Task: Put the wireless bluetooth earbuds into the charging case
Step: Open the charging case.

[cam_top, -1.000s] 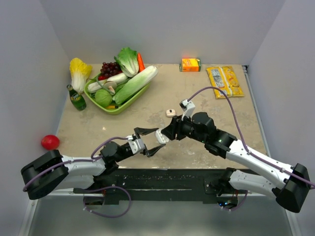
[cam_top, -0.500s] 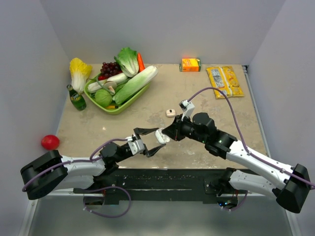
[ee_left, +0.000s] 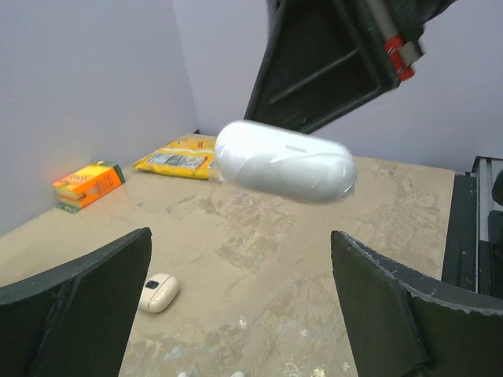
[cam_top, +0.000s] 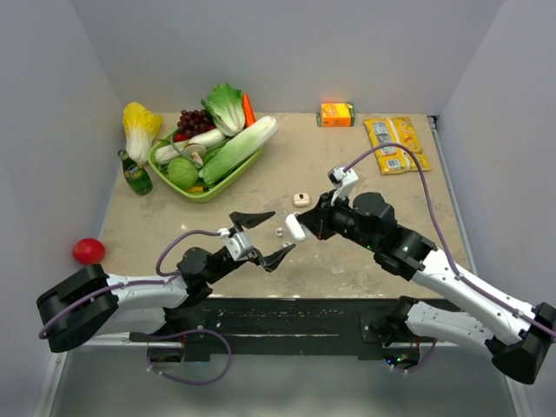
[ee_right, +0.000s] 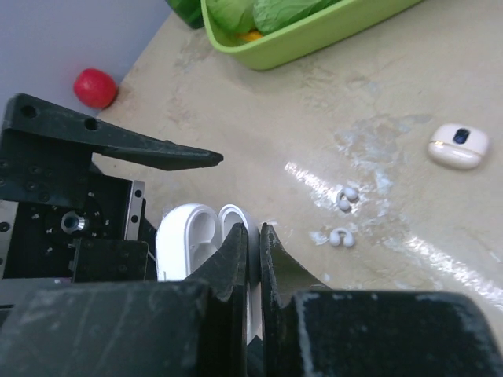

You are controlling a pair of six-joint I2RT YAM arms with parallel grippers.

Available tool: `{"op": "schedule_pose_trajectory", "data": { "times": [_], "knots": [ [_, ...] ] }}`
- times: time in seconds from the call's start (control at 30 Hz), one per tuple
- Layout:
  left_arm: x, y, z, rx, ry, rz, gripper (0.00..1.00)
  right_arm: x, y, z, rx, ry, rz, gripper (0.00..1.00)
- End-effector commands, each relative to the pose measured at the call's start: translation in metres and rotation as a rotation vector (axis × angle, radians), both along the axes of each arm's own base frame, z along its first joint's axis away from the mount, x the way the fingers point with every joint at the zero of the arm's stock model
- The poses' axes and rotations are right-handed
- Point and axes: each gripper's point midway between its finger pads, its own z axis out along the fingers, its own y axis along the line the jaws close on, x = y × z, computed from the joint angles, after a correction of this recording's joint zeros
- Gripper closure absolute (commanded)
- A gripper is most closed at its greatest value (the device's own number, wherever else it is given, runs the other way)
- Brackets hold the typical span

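The charging case [ee_right: 189,236] is white and open, showing its moulded hollows. My right gripper [ee_right: 253,232] is shut on one edge of its open shell and holds it above the table. From above, the case [cam_top: 295,228] hangs at the tip of the right gripper [cam_top: 306,226]. In the left wrist view its rounded white back [ee_left: 283,162] floats ahead. My left gripper [cam_top: 283,229] stands wide open just before the case, with nothing between its fingers [ee_left: 78,298]. Two tiny white earbuds [ee_right: 345,196] [ee_right: 339,237] lie loose on the tabletop below, also visible from above [cam_top: 279,232].
A small cream pebble-shaped item [cam_top: 301,199] with a dark spot lies behind the earbuds. A green tray [cam_top: 201,193] of vegetables, a green bottle [cam_top: 135,174] and a red ball [cam_top: 88,250] are at left. An orange carton [cam_top: 336,114] and yellow packets [cam_top: 396,143] sit at the back right.
The left gripper has opened wide and let go of the case. The right gripper has shut on it and drawn it slightly up and to the right.
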Motion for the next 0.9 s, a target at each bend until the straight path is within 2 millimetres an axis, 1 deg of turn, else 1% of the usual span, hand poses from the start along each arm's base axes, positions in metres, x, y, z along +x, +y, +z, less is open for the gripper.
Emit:
{"op": "schedule_pose_trajectory", "data": {
  "times": [0.0,0.13,0.2,0.27,0.33,0.37,0.4,0.43,0.47,0.5,0.53,0.57,0.63,0.67,0.73,0.77,0.83,0.87],
  "knots": [
    [0.016,0.004,0.017,-0.109,0.097,0.065,0.0,0.01,-0.021,0.045,-0.024,-0.146,-0.063,1.0],
    [0.022,0.007,0.012,-0.106,0.179,0.097,0.0,0.008,-0.022,0.059,-0.03,-0.195,-0.038,1.0],
    [0.023,0.0,0.007,-0.07,0.24,0.084,0.0,0.009,-0.024,0.064,-0.072,-0.238,-0.029,1.0],
    [0.016,-0.008,0.011,-0.047,0.272,0.031,0.0,0.013,-0.03,0.063,-0.132,-0.287,-0.038,1.0],
    [0.01,-0.016,0.013,-0.011,0.327,-0.02,0.0,0.016,-0.04,0.07,-0.167,-0.334,-0.081,1.0],
    [0.002,-0.024,0.021,-0.005,0.341,-0.086,0.0,0.014,-0.042,0.073,-0.196,-0.376,-0.073,1.0],
    [0.003,-0.024,0.014,0.028,0.378,-0.102,0.0,0.014,-0.045,0.078,-0.207,-0.399,-0.083,1.0],
    [-0.006,-0.029,0.014,0.054,0.391,-0.17,0.0,0.014,-0.051,0.084,-0.233,-0.442,-0.095,1.0],
    [-0.009,-0.031,0.02,0.05,0.408,-0.205,0.0,0.009,-0.048,0.086,-0.241,-0.46,-0.08,1.0],
    [-0.008,-0.03,0.017,0.066,0.427,-0.219,0.0,0.007,-0.049,0.091,-0.258,-0.488,-0.073,1.0],
    [-0.01,-0.032,0.017,0.076,0.434,-0.241,0.0,0.005,-0.051,0.091,-0.293,-0.511,-0.06,1.0],
    [-0.016,-0.034,0.022,0.082,0.43,-0.289,0.0,0.0,-0.049,0.093,-0.301,-0.529,-0.047,1.0],
    [-0.017,-0.034,0.023,0.093,0.439,-0.316,0.0,-0.003,-0.051,0.096,-0.319,-0.556,-0.048,1.0],
    [-0.021,-0.035,0.026,0.099,0.436,-0.351,0.0,-0.007,-0.052,0.1,-0.314,-0.573,-0.046,1.0],
    [-0.02,-0.033,0.026,0.1,0.442,-0.366,0.0,-0.009,-0.053,0.101,-0.328,-0.599,-0.043,1.0],
    [-0.025,-0.033,0.028,0.099,0.442,-0.402,0.0,-0.013,-0.05,0.099,-0.337,-0.608,-0.029,1.0],
    [-0.025,-0.033,0.034,0.092,0.425,-0.428,0.0,-0.011,-0.053,0.098,-0.383,-0.622,-0.053,1.0],
    [-0.027,-0.034,0.039,0.091,0.413,-0.441,0.0,-0.015,-0.049,0.095,-0.4,-0.627,-0.039,1.0]
  ]
}}
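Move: Roughly 4 cm to the right of the empty left hand and 3 cm above it, level fore and aft, is the opened charging case. The right fingers already pinch it, its middle some 2 cm left of and 1 cm behind that hand. The two earbuds lie on the table about 20 cm below the right hand, 5 cm to its left and 2 cm farther out; a closed case stands about 15 cm straight ahead of it, equally low. Carrying the opened case up about 8 cm and 4 cm to the right, the right hand keeps its pinch and rolls some 35 degrees counter-clockwise as seen from behind the hand. The left hand, fingers wide open and clear of the case, dips forward and down about 2 cm, then swings 3 cm right and up and eases back, levelling its fingers and rolling the same way. ##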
